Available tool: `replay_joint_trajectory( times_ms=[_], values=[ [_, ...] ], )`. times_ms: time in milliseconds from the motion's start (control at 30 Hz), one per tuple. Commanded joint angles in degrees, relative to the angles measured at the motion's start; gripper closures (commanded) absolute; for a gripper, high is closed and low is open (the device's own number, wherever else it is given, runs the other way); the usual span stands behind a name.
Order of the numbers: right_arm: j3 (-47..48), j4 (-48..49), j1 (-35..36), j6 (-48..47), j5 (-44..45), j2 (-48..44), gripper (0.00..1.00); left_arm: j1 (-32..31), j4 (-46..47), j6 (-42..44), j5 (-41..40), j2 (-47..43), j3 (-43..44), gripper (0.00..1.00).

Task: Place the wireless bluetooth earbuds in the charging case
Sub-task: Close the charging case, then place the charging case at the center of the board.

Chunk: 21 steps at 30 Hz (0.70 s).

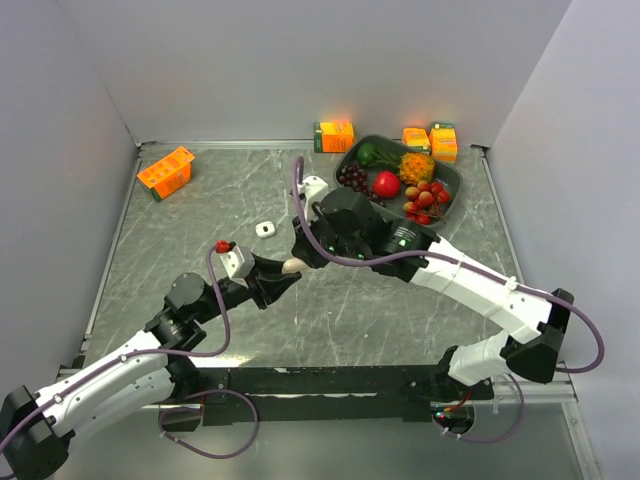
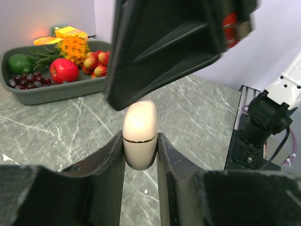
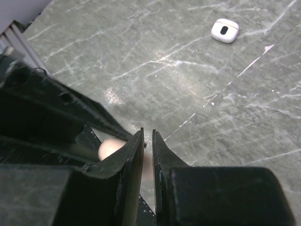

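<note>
A beige charging case (image 2: 139, 127) stands upright and closed between my left gripper's fingers (image 2: 106, 160), a thin gold seam around its middle. My left gripper (image 1: 287, 272) is shut on it, high above the table's middle. My right gripper (image 3: 147, 133) hovers directly over the case's top (image 3: 109, 148), its jaws together but for a thin slit, with nothing seen between them. In the left wrist view its black finger (image 2: 155, 56) covers the case's upper end. A white case (image 1: 264, 229) lies closed on the table behind. The earbuds are out of view.
A dark tray (image 1: 452, 203) of fruit sits at the back right. Orange cartons stand at the back left (image 1: 165, 172), beside the tray (image 1: 333, 135) and behind it (image 1: 430, 140). Walls close in the left, back and right sides.
</note>
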Motion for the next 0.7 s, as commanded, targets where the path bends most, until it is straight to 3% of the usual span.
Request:
replay_joint_trajectory(
  times_ms=[0, 133, 333, 467, 667],
  values=[
    [-0.32, -0.59, 1.48, 1.29, 0.53, -3.76, 0.79, 0.39, 5.27, -0.73, -2.82, -0.14, 1.99, 0.99],
    [-1.02, 0.1, 1.57, 2.77, 3.24, -4.73, 0.77, 0.39, 4.66, -1.26, -3.96, -0.05, 2.16, 0.99],
    [-8.39, 5.46, -6.15, 12.34, 6.86, -12.89, 0.58, 1.79, -4.38, -6.17, -8.62, 7.31, 7.25, 0.99],
    [-11.82, 6.18, -9.85, 14.56, 7.82, -15.19, 0.53, 4.69, -13.42, -12.93, -5.91, 22.04, 14.98, 0.99],
    [-14.64, 5.03, -10.65, 13.77, 8.44, -16.77, 0.51, 10.76, -15.47, -25.07, 0.86, 44.54, 25.62, 0.98]
  ],
)
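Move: The peach charging case, lid already shut, sits pinched in the left fingertips, its middle about 1 cm ahead and 2 cm right of that hand; from the right hand it lies roughly 1 cm back, level sideways and 2 cm below the tips. Some 24 cm below on the table stands the white case, about 25 cm ahead and 9 cm left of the left hand. The fruit tray is roughly 42 cm ahead and 34 cm right of that hand. The closed peach case, still pinched, is carried forward about 11 cm and down some 7 cm towards the table beside the white case, the left wrist tipping down about 30 degrees. First the right fingers come free of the lid, that hand then drawing off to its right and slightly forward, swinging clockwise and opening partway. ##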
